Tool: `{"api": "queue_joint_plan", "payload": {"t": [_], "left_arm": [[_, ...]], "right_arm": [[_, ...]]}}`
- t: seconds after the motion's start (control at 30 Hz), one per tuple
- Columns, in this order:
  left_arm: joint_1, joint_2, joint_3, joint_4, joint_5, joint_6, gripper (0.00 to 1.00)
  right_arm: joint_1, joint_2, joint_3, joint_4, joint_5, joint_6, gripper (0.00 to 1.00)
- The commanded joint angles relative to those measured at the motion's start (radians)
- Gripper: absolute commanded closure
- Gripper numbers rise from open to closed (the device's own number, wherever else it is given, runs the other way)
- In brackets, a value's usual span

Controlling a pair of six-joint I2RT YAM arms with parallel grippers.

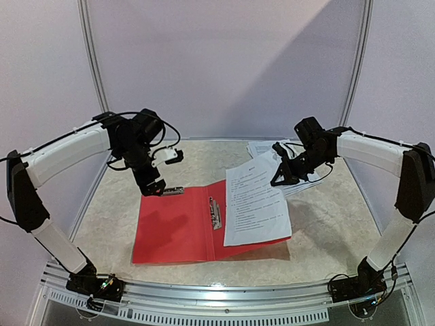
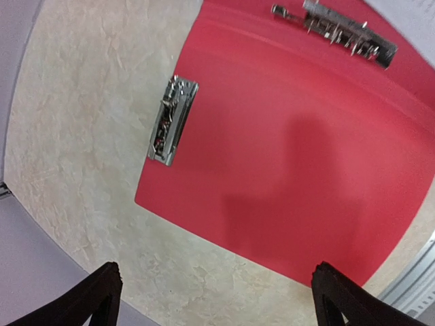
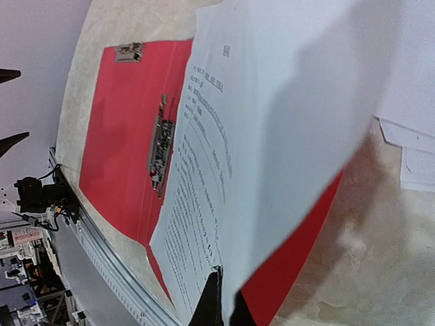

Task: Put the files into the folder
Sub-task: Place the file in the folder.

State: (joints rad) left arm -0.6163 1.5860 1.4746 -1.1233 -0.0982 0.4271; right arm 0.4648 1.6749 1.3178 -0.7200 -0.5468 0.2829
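The red folder (image 1: 173,234) lies open in the middle of the table, with a silver clip mechanism (image 1: 215,212) along its spine. One printed sheet of the files (image 1: 255,200) rests over the folder's right half, its far edge lifted. My right gripper (image 1: 279,179) is shut on that far edge; in the right wrist view the sheet (image 3: 272,136) runs between the closed black fingers (image 3: 216,302). My left gripper (image 1: 155,188) hovers above the folder's far left corner, open and holding nothing. Its view shows both fingertips (image 2: 102,291) wide apart, the left one over the bare table and the right one at the folder's edge.
More printed sheets (image 1: 266,148) lie at the back right of the table, behind the right gripper. A small silver clip (image 1: 174,191) sits at the folder's far left edge, also seen as the clip (image 2: 172,121) below the left wrist. The table's metal front rail (image 1: 224,295) runs along the near edge.
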Motion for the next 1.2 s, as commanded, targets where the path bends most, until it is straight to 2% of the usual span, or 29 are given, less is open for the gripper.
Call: {"api": "queue_joint_plan", "payload": {"t": [0.0,0.13,0.3,1.17], "left_arm": [[0.01,0.026,-0.166,0.125,-0.116,0.044,0.0],[0.012,0.065,-0.28,0.202,-0.167,0.077,0.0],[0.013,0.117,-0.341,0.247,-0.175,0.077,0.01],[0.013,0.149,-0.31,0.249,-0.159,0.061,0.0]], "right_arm": [[-0.015,0.116,0.071,-0.102,-0.067,-0.044,1.0],[-0.017,0.213,0.129,-0.115,-0.101,-0.08,1.0],[-0.018,0.294,0.171,-0.123,-0.099,-0.121,1.0],[-0.004,0.366,0.243,-0.102,-0.157,-0.121,1.0]]}}
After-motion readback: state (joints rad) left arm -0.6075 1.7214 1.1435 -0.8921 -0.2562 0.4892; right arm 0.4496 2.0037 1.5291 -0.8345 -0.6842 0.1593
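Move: The right hand grips the far right part of the sheet; the middle of the folder's right flap lies about 8 cm to its left, 3 cm back and 13 cm below. The centre clip is roughly 17 cm left, level, and the spare sheets 18 cm ahead and 5 cm right, both about as far below. From the empty left hand the left flap's middle is some 17 cm below and 2 cm right, with the top-left clip 11 cm ahead of the hand and 2 cm right. Still pinching the sheet at its far right part, the right hand lowers it about 6 cm onto the folder's right flap, its fingers tipping about 10 degrees towards straight down while it edges a little left and forward, bringing the sheet towards the centre clip, then all but stops. The left hand drops nearly 13 cm over the left flap while shifting about 4 cm left, its wrist rolling some 15 degrees left side up, and then hovers there with fingers kept wide open, holding nothing. ##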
